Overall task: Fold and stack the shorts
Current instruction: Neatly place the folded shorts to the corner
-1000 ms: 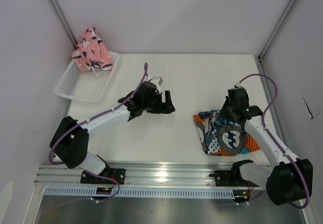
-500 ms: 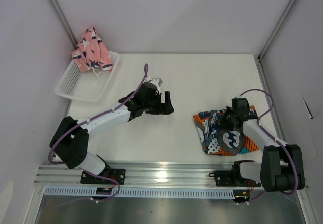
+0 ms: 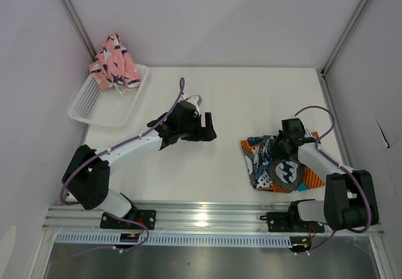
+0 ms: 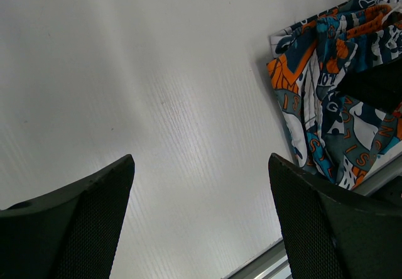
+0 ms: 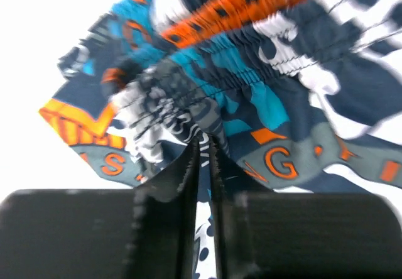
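Note:
The printed shorts in blue, orange, white and grey lie bunched on the table at the right; they show again in the left wrist view and the right wrist view. My right gripper sits low on their upper left part. Its jaws are pinched almost together with a fold of the printed fabric between them. The pink shorts are heaped at the far corner of the white basket. My left gripper hovers open over bare table at the middle, its fingers wide apart and holding nothing.
The white mesh basket stands at the back left against the wall. A metal rail runs along the near table edge. White walls close in the left, back and right sides. The right arm's dark body covers part of the printed shorts.
The right arm has dropped lower and its gripper has slid a little left onto the printed shorts, bunching the fabric. The left arm has barely moved.

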You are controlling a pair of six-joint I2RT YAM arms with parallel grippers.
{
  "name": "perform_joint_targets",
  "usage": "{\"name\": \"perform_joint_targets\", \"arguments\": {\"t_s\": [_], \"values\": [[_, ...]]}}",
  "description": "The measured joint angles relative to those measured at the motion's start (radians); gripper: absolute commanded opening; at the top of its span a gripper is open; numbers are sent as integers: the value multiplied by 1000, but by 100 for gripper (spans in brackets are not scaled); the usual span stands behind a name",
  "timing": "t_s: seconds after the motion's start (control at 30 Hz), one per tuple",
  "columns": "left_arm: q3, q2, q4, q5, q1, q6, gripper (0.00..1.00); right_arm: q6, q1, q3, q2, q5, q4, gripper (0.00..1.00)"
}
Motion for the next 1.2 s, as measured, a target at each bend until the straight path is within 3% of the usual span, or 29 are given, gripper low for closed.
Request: {"name": "perform_joint_targets", "arguments": {"t_s": [0.23,0.27,0.37,0.47,0.8,1.0,1.2], "values": [[19,0,-12,-6,-6,0,89,-55,11,138,-100,86,-97,35],[23,0,-14,-7,-8,0,89,-64,13,166,-99,93,-103,48],[31,0,-19,-11,-13,0,89,-110,25,237,-66,105,-107,73],[38,0,-22,-18,-15,0,89,-168,63,304,13,116,-109,81],[38,0,-38,-27,-16,1,89,-282,183,528,404,188,-120,81],[38,0,-43,-30,-16,2,89,-312,183,563,504,188,-120,79],[38,0,-43,-33,-16,2,89,-322,177,472,470,176,-84,77]]}}
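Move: The right hand, its fingers almost shut, is at the bunched cloth of the folded shorts. The stretch of far edge it goes for lies about 7 cm ahead and 4 cm to its left, some 2 cm lower. The shorts' far-left corner is roughly 4 cm ahead and 11 cm left; their middle is about 4 cm back and 4 cm right. From the left hand, that stretch of far edge is about 5 cm ahead, 18 cm right and 11 cm below. The right fingertips come off the bunched cloth, opening wide as the hand arcs up about 9 cm and forward over the far edge of the shorts, bearing left. The hand comes down again just beyond that edge, turning some 20 degrees counter-clockwise and rolling its left side down, then draws back about 2 cm with open fingertips against the edge. ##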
